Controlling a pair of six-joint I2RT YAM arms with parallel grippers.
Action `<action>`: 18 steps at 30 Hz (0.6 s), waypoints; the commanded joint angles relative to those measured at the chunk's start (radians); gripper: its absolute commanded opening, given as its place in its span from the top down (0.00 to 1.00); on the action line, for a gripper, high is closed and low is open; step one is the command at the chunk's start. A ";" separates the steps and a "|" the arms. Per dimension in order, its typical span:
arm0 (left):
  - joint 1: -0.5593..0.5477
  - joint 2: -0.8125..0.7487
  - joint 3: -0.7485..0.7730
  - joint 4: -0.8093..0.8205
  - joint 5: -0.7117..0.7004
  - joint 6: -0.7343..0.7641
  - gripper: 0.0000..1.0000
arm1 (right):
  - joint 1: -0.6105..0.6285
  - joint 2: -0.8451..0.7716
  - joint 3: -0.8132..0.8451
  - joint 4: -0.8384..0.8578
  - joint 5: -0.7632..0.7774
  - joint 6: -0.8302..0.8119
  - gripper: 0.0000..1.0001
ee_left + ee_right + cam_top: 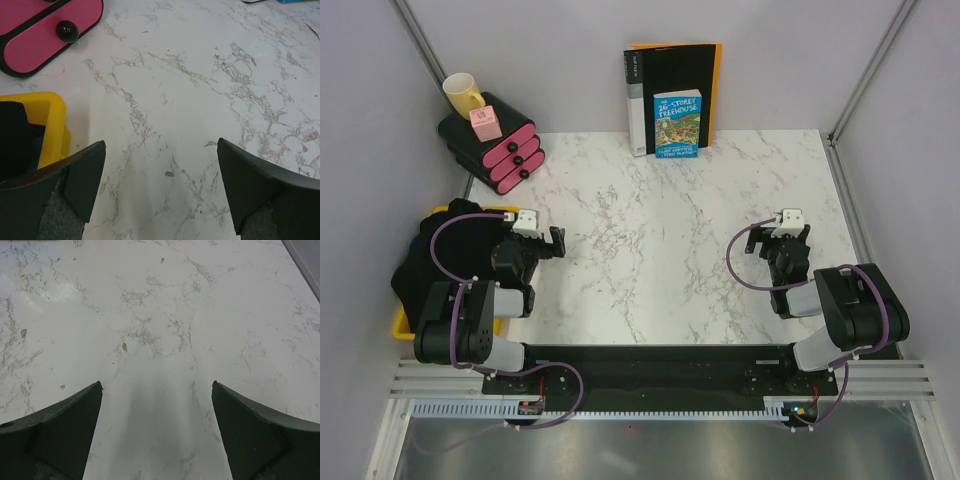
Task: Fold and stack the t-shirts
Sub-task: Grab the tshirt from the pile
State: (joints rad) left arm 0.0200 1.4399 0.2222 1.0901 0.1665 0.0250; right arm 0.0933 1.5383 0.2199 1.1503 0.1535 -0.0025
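Note:
The t-shirts lie as a heap of black cloth (pixel 445 245) in a yellow bin (pixel 403 325) at the table's left edge. The left wrist view shows the bin's corner (pixel 52 115) with black cloth (pixel 12 135) and a sliver of blue cloth (pixel 34 150) inside. My left gripper (pixel 552 243) hovers just right of the bin, open and holding nothing (pixel 161 150). Over bare marble on the right side, my right gripper (pixel 780 238) is also open with nothing between its fingers (pixel 157 387).
A black and pink drawer unit (pixel 500 145) with a yellow mug (pixel 463 93) on top stands at the back left; its pink front (pixel 45 25) shows in the left wrist view. A black binder (pixel 672 85) with a book (pixel 677 123) leans against the back wall.

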 commanded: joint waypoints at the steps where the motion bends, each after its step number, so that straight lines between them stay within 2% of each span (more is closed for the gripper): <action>1: -0.002 -0.112 0.032 -0.069 -0.007 -0.027 0.00 | -0.007 -0.041 0.033 -0.027 -0.133 -0.022 0.02; 2: -0.002 -0.146 0.061 -0.255 0.019 -0.001 0.01 | -0.007 -0.088 0.071 -0.090 -0.182 -0.042 0.02; 3: -0.003 -0.171 0.154 -0.403 0.095 0.066 0.00 | -0.009 -0.116 0.088 -0.191 -0.236 -0.063 0.02; 4: -0.003 -0.194 0.210 -0.527 0.114 0.088 0.00 | -0.007 -0.148 0.098 -0.227 -0.280 -0.094 0.02; 5: -0.003 -0.209 0.268 -0.784 0.114 0.099 0.00 | -0.006 -0.226 0.108 -0.262 -0.352 -0.112 0.02; 6: -0.003 -0.211 0.399 -0.905 0.088 0.119 0.00 | -0.006 -0.269 0.130 -0.394 -0.388 -0.155 0.02; 7: -0.003 -0.210 0.463 -1.009 0.074 0.145 0.00 | -0.006 -0.309 0.165 -0.497 -0.426 -0.230 0.02; 8: -0.003 -0.196 0.523 -1.123 0.064 0.176 0.00 | -0.004 -0.355 0.271 -0.608 -0.478 -0.281 0.02; 9: -0.003 -0.193 0.625 -1.267 0.020 0.220 0.00 | -0.006 -0.363 0.333 -0.828 -0.489 -0.331 0.02; 10: -0.003 -0.188 0.676 -1.344 0.013 0.252 0.00 | -0.007 -0.362 0.396 -0.924 -0.473 -0.368 0.02; 11: -0.002 -0.181 0.727 -1.408 0.013 0.291 0.00 | -0.006 -0.336 0.536 -1.016 -0.442 -0.378 0.02; 12: -0.003 -0.174 0.831 -1.543 0.022 0.359 0.01 | -0.006 -0.313 0.614 -1.217 -0.384 -0.387 0.02; 13: -0.003 -0.167 0.882 -1.600 0.040 0.383 0.00 | -0.007 -0.253 0.776 -1.320 -0.365 -0.395 0.02; 14: 0.000 -0.161 0.957 -1.649 0.065 0.412 0.00 | -0.006 -0.216 0.861 -1.427 -0.361 -0.408 0.02; 15: 0.000 -0.162 0.985 -1.753 0.112 0.477 0.00 | -0.006 -0.177 0.951 -1.662 -0.386 -0.428 0.02; 16: -0.002 -0.168 1.008 -1.792 0.126 0.512 0.01 | -0.006 -0.083 1.130 -1.784 -0.406 -0.450 0.02; 17: 0.000 -0.176 1.029 -1.825 0.126 0.565 0.00 | -0.006 -0.031 1.215 -1.907 -0.431 -0.485 0.02; 18: -0.002 -0.194 1.034 -1.860 0.066 0.581 0.00 | -0.007 0.021 1.287 -2.115 -0.478 -0.494 0.02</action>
State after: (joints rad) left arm 0.0166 1.2747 1.1866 -0.4023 0.2340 0.3843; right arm 0.0875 1.3903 1.2312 -0.2005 -0.2249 -0.3779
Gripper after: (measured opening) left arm 0.993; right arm 0.982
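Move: The t-shirt pile, in its yellow bin, lies some 20 cm to the left hand's left, about 6 cm behind it and 5 cm lower. The pink-fronted drawers stand about 22 cm ahead of that hand and 10 cm to its left, roughly level in height. From the right hand the pile is about 80 cm left, 6 cm back and a little lower; the treehouse book stands some 26 cm ahead and 27 cm left, about level in height. Up out of their low resting poses go both open, empty hands. The left climbs about 16 cm beside the bin, easing forward and then slightly back, while tipping down, raising its left side and turning a little clockwise. The right rises some 20 cm over bare table, swinging left first and then forward towards the books, turning about 25 degrees counter-clockwise with its left side dipping. ##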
